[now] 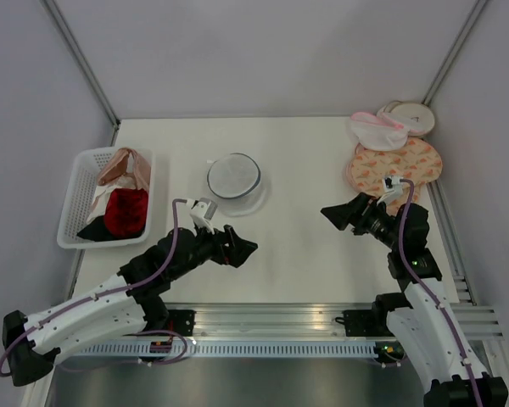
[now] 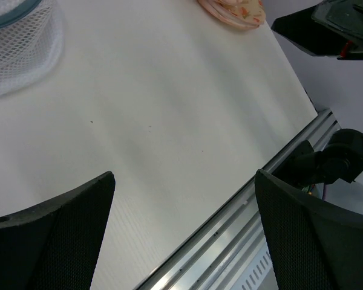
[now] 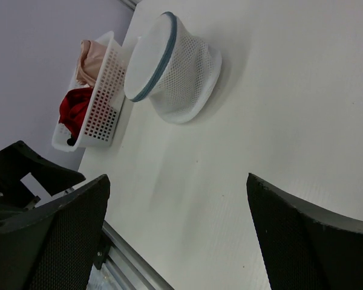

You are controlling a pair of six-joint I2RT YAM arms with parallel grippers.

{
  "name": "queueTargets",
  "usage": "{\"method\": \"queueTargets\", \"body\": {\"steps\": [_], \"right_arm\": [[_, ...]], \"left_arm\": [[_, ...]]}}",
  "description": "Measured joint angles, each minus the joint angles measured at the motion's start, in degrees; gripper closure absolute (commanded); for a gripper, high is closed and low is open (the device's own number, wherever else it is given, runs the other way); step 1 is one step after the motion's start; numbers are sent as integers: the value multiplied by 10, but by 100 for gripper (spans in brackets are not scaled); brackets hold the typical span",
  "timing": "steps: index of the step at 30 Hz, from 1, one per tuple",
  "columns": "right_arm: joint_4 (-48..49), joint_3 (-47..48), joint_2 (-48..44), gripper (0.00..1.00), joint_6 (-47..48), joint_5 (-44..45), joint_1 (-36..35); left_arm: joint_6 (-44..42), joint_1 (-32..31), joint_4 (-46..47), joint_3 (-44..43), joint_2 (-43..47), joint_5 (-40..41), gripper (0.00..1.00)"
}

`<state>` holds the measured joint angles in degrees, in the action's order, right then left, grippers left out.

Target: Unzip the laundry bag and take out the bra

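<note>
The laundry bag (image 1: 234,180) is a round white mesh drum with a dark rim, standing upright on the table's middle back. It also shows in the left wrist view, laundry bag (image 2: 18,42), and in the right wrist view, laundry bag (image 3: 175,66). The bra is hidden from every view. My left gripper (image 1: 242,248) hovers open in front of the bag, slightly to its left, nothing between its fingers (image 2: 66,229). My right gripper (image 1: 335,214) is open too, to the right of the bag, pointing towards it, fingers (image 3: 302,235) apart and empty.
A white slotted basket (image 1: 76,199) at the left holds a red garment (image 1: 125,210) and a pink-peach one (image 1: 125,165). Flat peach patterned rounds (image 1: 394,165) and a white pouch with pink trim (image 1: 377,131) lie at the back right. A metal rail (image 1: 271,322) runs along the near edge.
</note>
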<state>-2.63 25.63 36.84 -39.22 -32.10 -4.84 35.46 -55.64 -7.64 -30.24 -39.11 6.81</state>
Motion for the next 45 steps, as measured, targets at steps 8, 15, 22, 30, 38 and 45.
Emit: {"method": "queueTargets", "body": {"steps": [8, 15, 22, 30, 38, 45], "right_arm": [[-9, -13, -36, 2, 13, -20, -18], [-30, -16, -37, 2, 31, 5, -76], [-48, -16, -2, 2, 40, 87, -208], [-40, -16, 33, 2, 37, 185, -344], [-34, -19, 52, 2, 27, 248, -419], [-34, -19, 51, 2, 21, 280, -442]], "left_arm": [[25, 0, 0, 19, 21, 79, 0], [47, 29, -16, 18, -22, 242, 0], [57, 216, 8, -3, -121, 244, 0], [27, 319, 193, -26, -291, 157, 0], [-6, 380, 335, -129, -491, 54, 5], [-45, 410, 326, -249, -608, -94, 36]]}}
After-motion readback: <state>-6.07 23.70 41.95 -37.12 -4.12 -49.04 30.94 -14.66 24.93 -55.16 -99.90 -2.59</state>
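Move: The zip pull on the far-left rim of the laundry bag lies about 32 cm ahead of the left hand, 9 cm to its left and 8 cm below. The bag's middle is some 26 cm ahead, 1 cm left and 13 cm below; the white basket is about 20 cm ahead, 44 cm left and 14 cm below. From the right hand, the zip pull is roughly 18 cm ahead, 44 cm left and 8 cm below. Left hand sweeps some 30 cm forward-left to the zip pull, fingers part-closing; right goes left, back and down. ##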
